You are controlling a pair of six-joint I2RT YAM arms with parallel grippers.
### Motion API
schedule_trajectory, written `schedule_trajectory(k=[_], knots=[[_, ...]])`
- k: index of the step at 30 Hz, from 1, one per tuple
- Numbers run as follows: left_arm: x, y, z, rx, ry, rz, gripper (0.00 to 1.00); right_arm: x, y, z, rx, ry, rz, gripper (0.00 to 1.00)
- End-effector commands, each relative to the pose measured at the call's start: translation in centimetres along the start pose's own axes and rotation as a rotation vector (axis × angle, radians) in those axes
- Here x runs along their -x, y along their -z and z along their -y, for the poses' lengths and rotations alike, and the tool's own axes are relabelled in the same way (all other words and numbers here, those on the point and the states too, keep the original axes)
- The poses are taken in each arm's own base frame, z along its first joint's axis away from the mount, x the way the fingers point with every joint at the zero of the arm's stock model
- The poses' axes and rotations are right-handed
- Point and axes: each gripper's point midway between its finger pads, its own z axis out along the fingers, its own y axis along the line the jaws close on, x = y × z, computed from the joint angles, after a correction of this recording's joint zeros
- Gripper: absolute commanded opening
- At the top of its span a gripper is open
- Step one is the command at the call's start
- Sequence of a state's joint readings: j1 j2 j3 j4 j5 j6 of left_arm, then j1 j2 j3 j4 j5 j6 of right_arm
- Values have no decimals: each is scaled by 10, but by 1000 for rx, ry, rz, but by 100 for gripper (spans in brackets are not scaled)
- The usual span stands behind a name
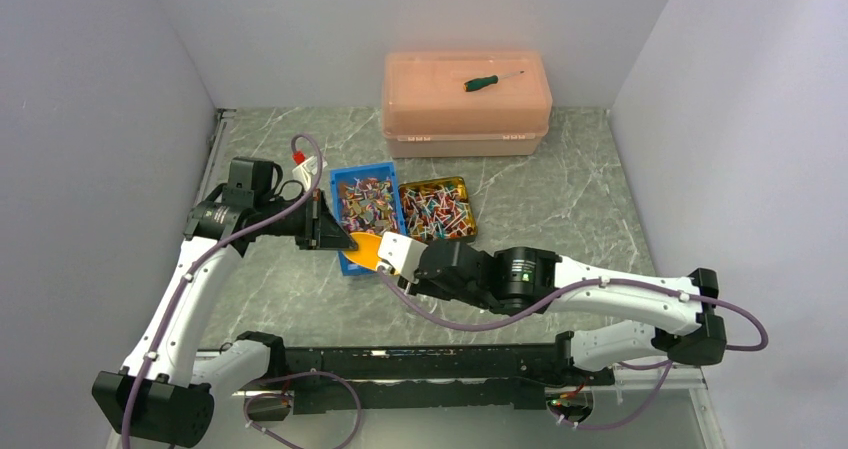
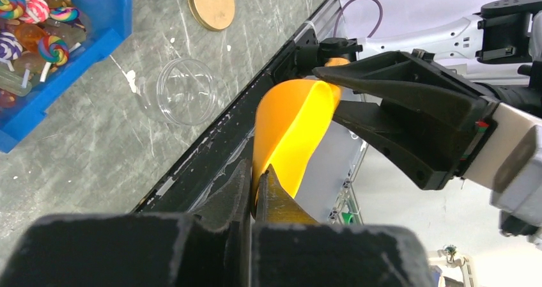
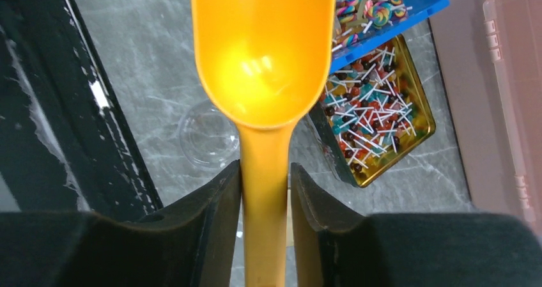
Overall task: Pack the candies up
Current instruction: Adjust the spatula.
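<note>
The candies fill a blue bin [image 1: 338, 181] as a colourful heap [image 1: 367, 207] and a gold tin [image 1: 470, 204] as another heap [image 1: 437, 209]; both heaps also show in the right wrist view, in the tin [image 3: 371, 108] and the bin [image 3: 374, 6]. An empty orange scoop [image 1: 365, 249] hangs over the bin's near corner. My right gripper [image 3: 265, 185] is shut on the scoop's handle. My left gripper [image 2: 259, 178] is shut on the rim of the scoop's bowl [image 2: 294, 127], facing the right gripper [image 2: 358, 95].
A clear round jar [image 2: 184, 90] stands open on the marble top near the black front rail [image 2: 211, 146], with a round tan lid [image 2: 211, 2] beyond it. A peach lidded box [image 1: 465, 104] carrying a green-handled screwdriver [image 1: 490, 81] sits at the back.
</note>
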State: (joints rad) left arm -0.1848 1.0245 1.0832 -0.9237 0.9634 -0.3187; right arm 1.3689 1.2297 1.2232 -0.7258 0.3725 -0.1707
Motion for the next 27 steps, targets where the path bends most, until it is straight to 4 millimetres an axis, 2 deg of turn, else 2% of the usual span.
schedule_trajectory(k=[1,6,9,20,27], knots=[[5,4,17,-68,-60,22,0,36,26,8,8,-67,176,41],[5,5,30,-137,-58,23,0,38,36,3,54,-69,228,58],[6,5,34,-162,-54,28,0,37,40,-1,79,-64,240,64],[4,9,43,-188,-58,22,0,34,40,8,20,-66,321,67],[2,9,48,-213,-60,19,0,39,39,10,10,-70,332,63]])
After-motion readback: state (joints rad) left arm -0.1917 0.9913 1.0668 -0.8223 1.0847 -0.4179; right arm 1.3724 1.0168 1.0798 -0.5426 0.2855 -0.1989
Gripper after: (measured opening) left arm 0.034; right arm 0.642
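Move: Between the two grippers hangs the yellow spatula: the left fingers pinch its bowl's tip and the right fingers its handle. Its neck lies some 3 cm left and 2 cm ahead of the right hand, and about 7 cm right and 2 cm back of the left. From the right hand, the glass jar stands about 22 cm below, roughly 2 cm right and level fore-and-aft; on the table at that depth, the candy tin is 18 cm ahead, 6 cm right, and the blue basket 17 cm ahead, 8 cm left. Opening to about twice their gap, the right fingers release the spatula's handle while that hand rises about 4.5 cm, then settles a little lower, drawing back nearly 2 cm and tipping its fingertips up some 15 degrees; it stays around the handle. The left fingers keep pinching the bowl's tip, lifting it about 2.5 cm and tilting slightly upward. ##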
